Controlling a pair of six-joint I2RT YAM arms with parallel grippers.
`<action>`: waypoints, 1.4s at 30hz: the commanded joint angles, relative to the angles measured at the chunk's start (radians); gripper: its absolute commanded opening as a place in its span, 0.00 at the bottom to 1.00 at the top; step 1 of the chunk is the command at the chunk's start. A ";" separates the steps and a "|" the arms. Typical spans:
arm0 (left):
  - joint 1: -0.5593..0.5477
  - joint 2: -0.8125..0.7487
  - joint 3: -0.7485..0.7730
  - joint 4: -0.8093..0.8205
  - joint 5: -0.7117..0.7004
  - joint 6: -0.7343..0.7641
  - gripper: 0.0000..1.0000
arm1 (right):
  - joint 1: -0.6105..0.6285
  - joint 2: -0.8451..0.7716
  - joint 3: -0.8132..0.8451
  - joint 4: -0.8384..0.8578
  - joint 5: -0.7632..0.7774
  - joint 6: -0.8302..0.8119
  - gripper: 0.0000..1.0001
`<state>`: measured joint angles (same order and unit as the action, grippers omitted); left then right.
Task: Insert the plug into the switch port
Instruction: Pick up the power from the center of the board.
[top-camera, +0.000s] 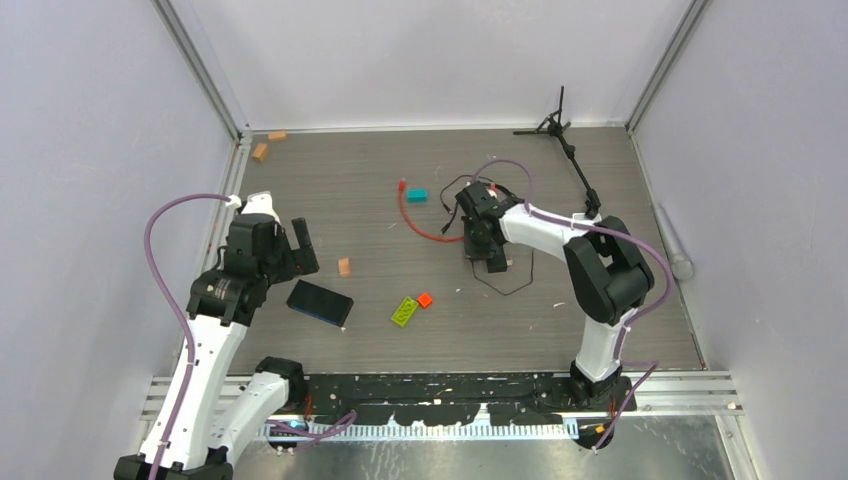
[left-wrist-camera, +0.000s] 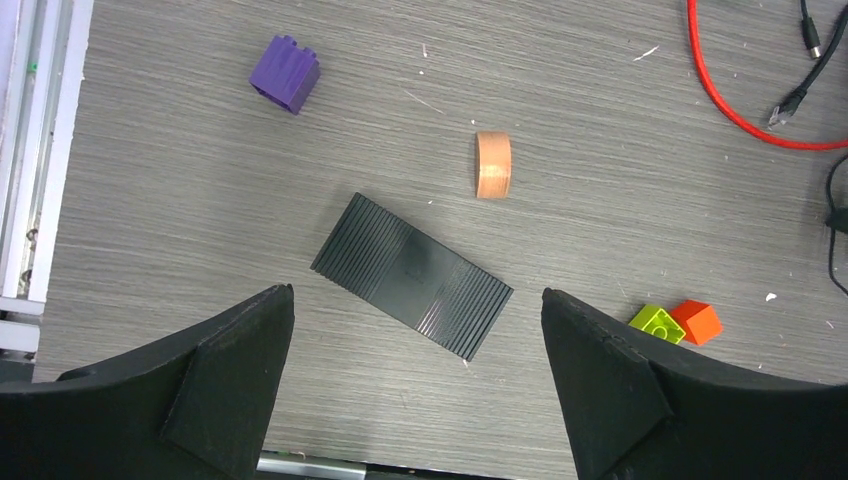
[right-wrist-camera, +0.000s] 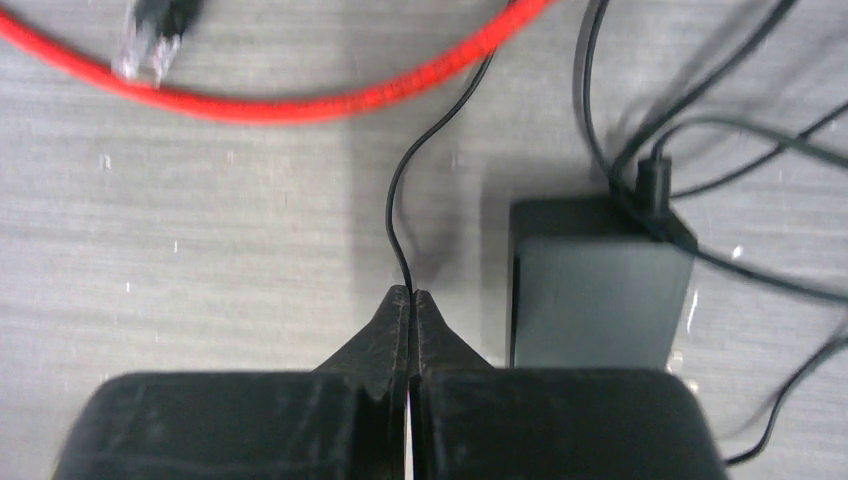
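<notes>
The switch (left-wrist-camera: 412, 275) is a flat black ribbed box lying on the table; its port does not show. My left gripper (left-wrist-camera: 416, 290) hangs beyond its far edge, open wide and empty. The red-orange cable (top-camera: 420, 225) curves across the middle of the table, and its plug (top-camera: 402, 185) lies at the far end, untouched. My right gripper (right-wrist-camera: 411, 293) is down at the table, shut on a thin black wire (right-wrist-camera: 398, 220) beside the black power brick (right-wrist-camera: 600, 285). The red cable (right-wrist-camera: 300, 105) passes just beyond its tips.
A black-cabled connector (right-wrist-camera: 150, 35) lies by the red cable. A purple block (left-wrist-camera: 286, 73), tan cylinder (left-wrist-camera: 493, 165), green brick (left-wrist-camera: 657, 322) and orange brick (left-wrist-camera: 697, 321) surround the switch. A teal block (top-camera: 417, 195) and a black stand (top-camera: 555, 125) sit farther back.
</notes>
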<state>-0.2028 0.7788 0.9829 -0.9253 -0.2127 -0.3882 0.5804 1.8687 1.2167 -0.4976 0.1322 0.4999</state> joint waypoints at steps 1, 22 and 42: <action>0.003 -0.004 0.000 0.030 0.013 0.008 0.95 | 0.002 -0.142 -0.021 -0.125 -0.109 -0.024 0.01; 0.003 -0.128 -0.026 0.084 0.120 0.017 0.92 | 0.002 -0.504 -0.061 -0.223 -0.096 -0.017 0.30; 0.003 -0.105 -0.021 0.074 0.116 0.018 0.92 | -0.204 -0.316 -0.140 0.020 0.027 0.155 0.71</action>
<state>-0.2028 0.6720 0.9604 -0.8890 -0.1101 -0.3847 0.3771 1.5097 1.0599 -0.5892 0.2146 0.6205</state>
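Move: The right hand, low over the board with its shut fingers on the thin black cable, has the power brick about 5 cm to its right and 2 cm back, its middle some 1 cm lower. The clear network plug lies roughly 7 cm left and 6 cm ahead, the orange block about 10 cm left and 9 cm back, both near 1 cm lower. From the left hand the power brick is some 38 cm right, 9 cm ahead and 19 cm below. The right hand, still pinching the thin black cable, rises steeply by about 15 cm while drawing back some 7 cm towards the base, then opens its fingers to roughly two-thirds and lets go of the cable. It then sinks by more than half that height, swinging about 10 cm right and forward again, over the power brick to its right side, the wrist turning some 20 degrees clockwise and the fingers ending open above the board. ##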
